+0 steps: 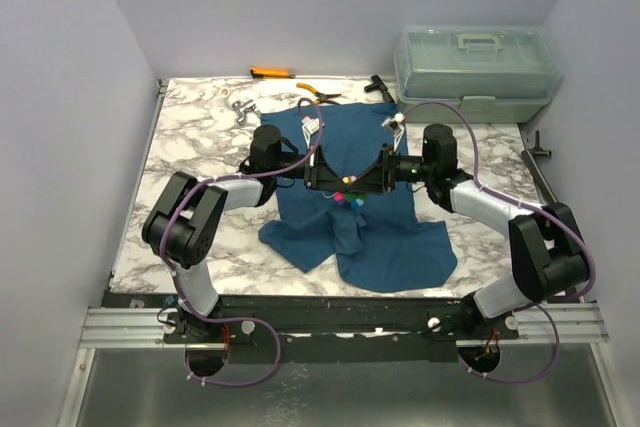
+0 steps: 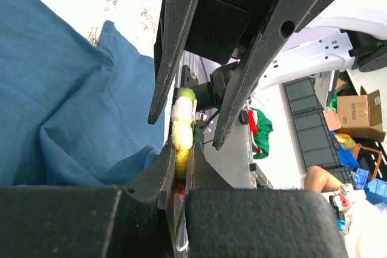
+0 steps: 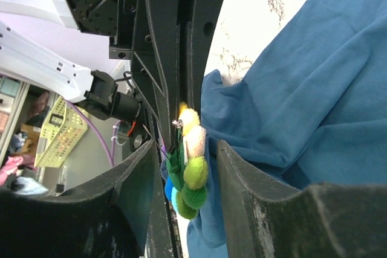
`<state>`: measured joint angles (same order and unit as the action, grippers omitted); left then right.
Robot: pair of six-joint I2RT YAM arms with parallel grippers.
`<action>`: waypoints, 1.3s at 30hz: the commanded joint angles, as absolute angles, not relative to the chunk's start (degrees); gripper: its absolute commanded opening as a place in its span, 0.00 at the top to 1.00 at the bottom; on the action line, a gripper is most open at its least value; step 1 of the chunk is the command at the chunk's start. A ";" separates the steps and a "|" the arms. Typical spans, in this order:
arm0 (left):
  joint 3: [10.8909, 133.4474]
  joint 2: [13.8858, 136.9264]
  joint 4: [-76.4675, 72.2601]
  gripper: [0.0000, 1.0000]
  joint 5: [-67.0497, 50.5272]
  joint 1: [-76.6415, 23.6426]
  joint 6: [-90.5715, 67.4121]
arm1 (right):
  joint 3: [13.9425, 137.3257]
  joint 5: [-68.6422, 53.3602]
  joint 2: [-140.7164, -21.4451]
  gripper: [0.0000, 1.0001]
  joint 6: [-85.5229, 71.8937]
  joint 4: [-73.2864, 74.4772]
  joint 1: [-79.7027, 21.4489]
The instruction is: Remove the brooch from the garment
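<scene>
The teal-blue garment [image 1: 385,237] lies spread on the marble table [image 1: 200,137], and both grippers meet over its middle. The brooch [image 1: 347,197], a small cluster of yellow, pink and green beads, hangs between them. My left gripper [image 2: 181,149] is shut on the brooch [image 2: 182,126], pinching its yellow end. My right gripper [image 3: 186,149] is open, and its fingers [image 3: 242,179] stand on either side of the brooch [image 3: 195,170] with gaps. A fold of garment [image 3: 314,77] rises right beside the beads. Whether the pin still holds the cloth I cannot tell.
A clear plastic box [image 1: 475,67] stands at the back right. Along the back edge lie an orange-handled tool [image 1: 270,73], pliers [image 1: 322,95], a black tool [image 1: 378,87] and a metal piece [image 1: 240,109]. Walls close in left, right and behind.
</scene>
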<state>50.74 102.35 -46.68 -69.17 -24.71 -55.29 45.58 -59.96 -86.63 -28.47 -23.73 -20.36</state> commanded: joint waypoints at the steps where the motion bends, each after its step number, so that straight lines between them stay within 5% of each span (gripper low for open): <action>1: 49.84 102.00 -49.12 1.00 -68.29 -24.41 -55.04 | 46.69 -58.33 -87.54 0.55 -28.98 -24.24 -20.65; 24: 49.00 100.05 -49.31 1.00 -67.59 -24.46 -52.30 | 48.77 -54.68 -89.23 0.75 -27.72 -19.48 -20.65; 39: 49.31 100.46 -49.28 1.00 -67.75 -24.70 -52.06 | 51.26 -55.22 -91.79 0.76 -25.50 -15.61 -20.81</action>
<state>49.69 102.30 -47.16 -66.81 -24.01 -52.82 49.65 -57.65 -89.91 -27.38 -18.33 -20.43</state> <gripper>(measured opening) 0.041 0.245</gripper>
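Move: The brooch hangs between the hands, its yellow end already in the left fingers; its middle is about 2 cm to the right of the left hand and 1 cm back. From the right hand, whose half-open fingers straddle it, the middle lies some 1 cm left and 1 cm back. The left fingertips are about 3 cm to the left of the right hand and 1 cm ahead. The garment's raised fold lies roughly 7 cm back from the right hand, about 1 cm left and 10 cm below. The brooch is kept pinched by the left fingers at its yellow end while the right fingers, already around it, close by about half their gap onto its pink and green part beside the pin. The right hand eases forward about 1.5 cm and down 1 cm, and the left goes the same way more slightly, both wrists nearly still. ##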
